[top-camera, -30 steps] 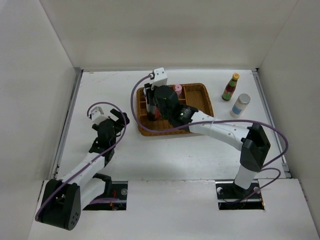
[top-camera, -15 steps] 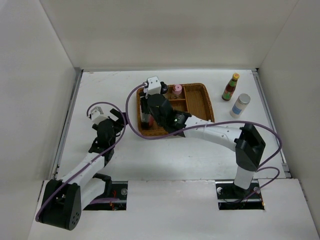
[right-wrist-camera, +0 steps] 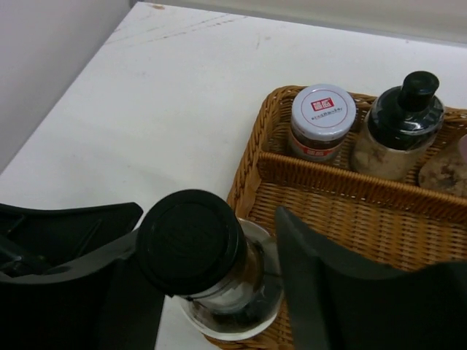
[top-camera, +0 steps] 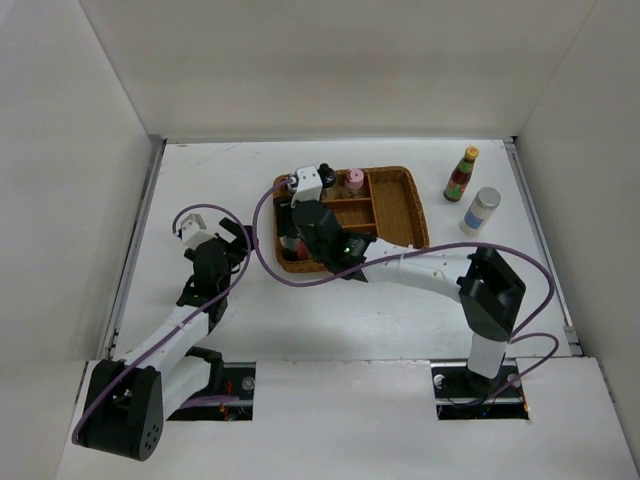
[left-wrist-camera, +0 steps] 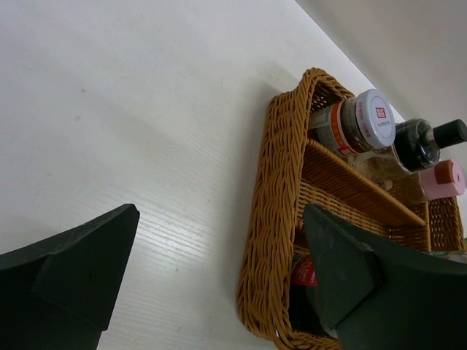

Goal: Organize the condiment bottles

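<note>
The tall clear dark-filled bottle (right-wrist-camera: 191,240) stands in the front left corner of the wicker tray (top-camera: 410,200). My right gripper (right-wrist-camera: 211,219) is open around its black cap, with a gap at the right finger. The white-lidded jar (right-wrist-camera: 323,120), the black-capped bottle (right-wrist-camera: 405,124) and the pink-capped bottle (top-camera: 354,180) stand in the tray's back row. The yellow-capped dark sauce (top-camera: 461,175) and the white-blue cylinder (top-camera: 481,210) stand on the table to the right of the tray. My left gripper (left-wrist-camera: 219,219) hovers open just left of the tray, holding nothing.
The tray's middle and right compartments (top-camera: 390,205) hold nothing. White walls enclose the table on three sides. The right arm (top-camera: 430,270) stretches across the table's front middle, its purple cable looping beside the tray.
The right gripper moved left and toward the tray's front left corner with the tall bottle, and its jaws have parted from the cap. The left arm has not moved.
</note>
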Available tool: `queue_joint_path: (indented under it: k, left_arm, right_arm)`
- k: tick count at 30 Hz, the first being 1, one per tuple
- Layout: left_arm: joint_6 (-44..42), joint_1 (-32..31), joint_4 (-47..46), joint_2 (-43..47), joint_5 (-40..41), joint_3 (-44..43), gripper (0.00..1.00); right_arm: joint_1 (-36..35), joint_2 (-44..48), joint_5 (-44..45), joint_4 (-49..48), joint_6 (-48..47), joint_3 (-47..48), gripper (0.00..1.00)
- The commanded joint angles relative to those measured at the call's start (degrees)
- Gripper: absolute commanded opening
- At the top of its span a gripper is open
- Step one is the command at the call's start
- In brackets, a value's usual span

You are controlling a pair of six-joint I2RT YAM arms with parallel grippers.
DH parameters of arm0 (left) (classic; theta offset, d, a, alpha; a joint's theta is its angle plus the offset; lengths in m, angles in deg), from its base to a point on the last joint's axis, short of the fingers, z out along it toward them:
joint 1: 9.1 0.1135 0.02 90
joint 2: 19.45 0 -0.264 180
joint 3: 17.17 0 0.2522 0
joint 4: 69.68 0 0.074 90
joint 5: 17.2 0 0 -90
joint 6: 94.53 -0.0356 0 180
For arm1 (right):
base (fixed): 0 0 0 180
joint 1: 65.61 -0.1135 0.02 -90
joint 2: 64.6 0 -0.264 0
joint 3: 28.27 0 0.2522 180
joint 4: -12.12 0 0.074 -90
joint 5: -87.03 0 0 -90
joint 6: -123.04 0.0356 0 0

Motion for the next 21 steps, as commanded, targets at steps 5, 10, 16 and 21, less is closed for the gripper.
queue_joint_path:
  k: [5,10,16,21]
  left_arm:
    - [0.60,0.69,-1.66,1.34,-0.73,0.71,1.00]
    - [0.60,0.95,-1.32,0.73,-0.82,0.54,1.00]
    - [0.77,1.13,-1.23,0.73,-0.90,0.54,1.00]
    - [1.03,1.22,-1.84,0.73,-0.82,0.89,1.00]
  right_arm:
    - [-0.63,2.95,-0.62,-3.92,0.64,-0.47,0.77]
    - [-0.63,5.84,-2.55,-3.48,0.90,-0.38,0.88]
    - [0.06,16.20,-5.54,-3.38,0.11,-3.45,0.97]
    - [14.52,26.93,-8.00,-4.53,2.21,-11.00,0.97]
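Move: The dark bottle with the black cap stands between the right fingers in the basket's near-left compartment, its middle about 5 cm below the hand point. From that hand the white-lidded jar is roughly 13 cm ahead, 1 cm right; the black-capped short bottle 13 cm ahead, 8 cm right; the pink-capped jar 13 cm ahead, 14 cm right. All three are some 11 cm below. The dark bottle is about 11 cm right of the left hand, level fore and aft, slightly below. Hold the right gripper in place around the dark bottle and finish spreading the already opening fingers to nearly full width. Then lift clear, some 12 cm up with gathering speed, and swing about 8 cm right, away from the bottle and over the basket's middle, rolling the wrist about 15 degrees so the hand's left side rises. ##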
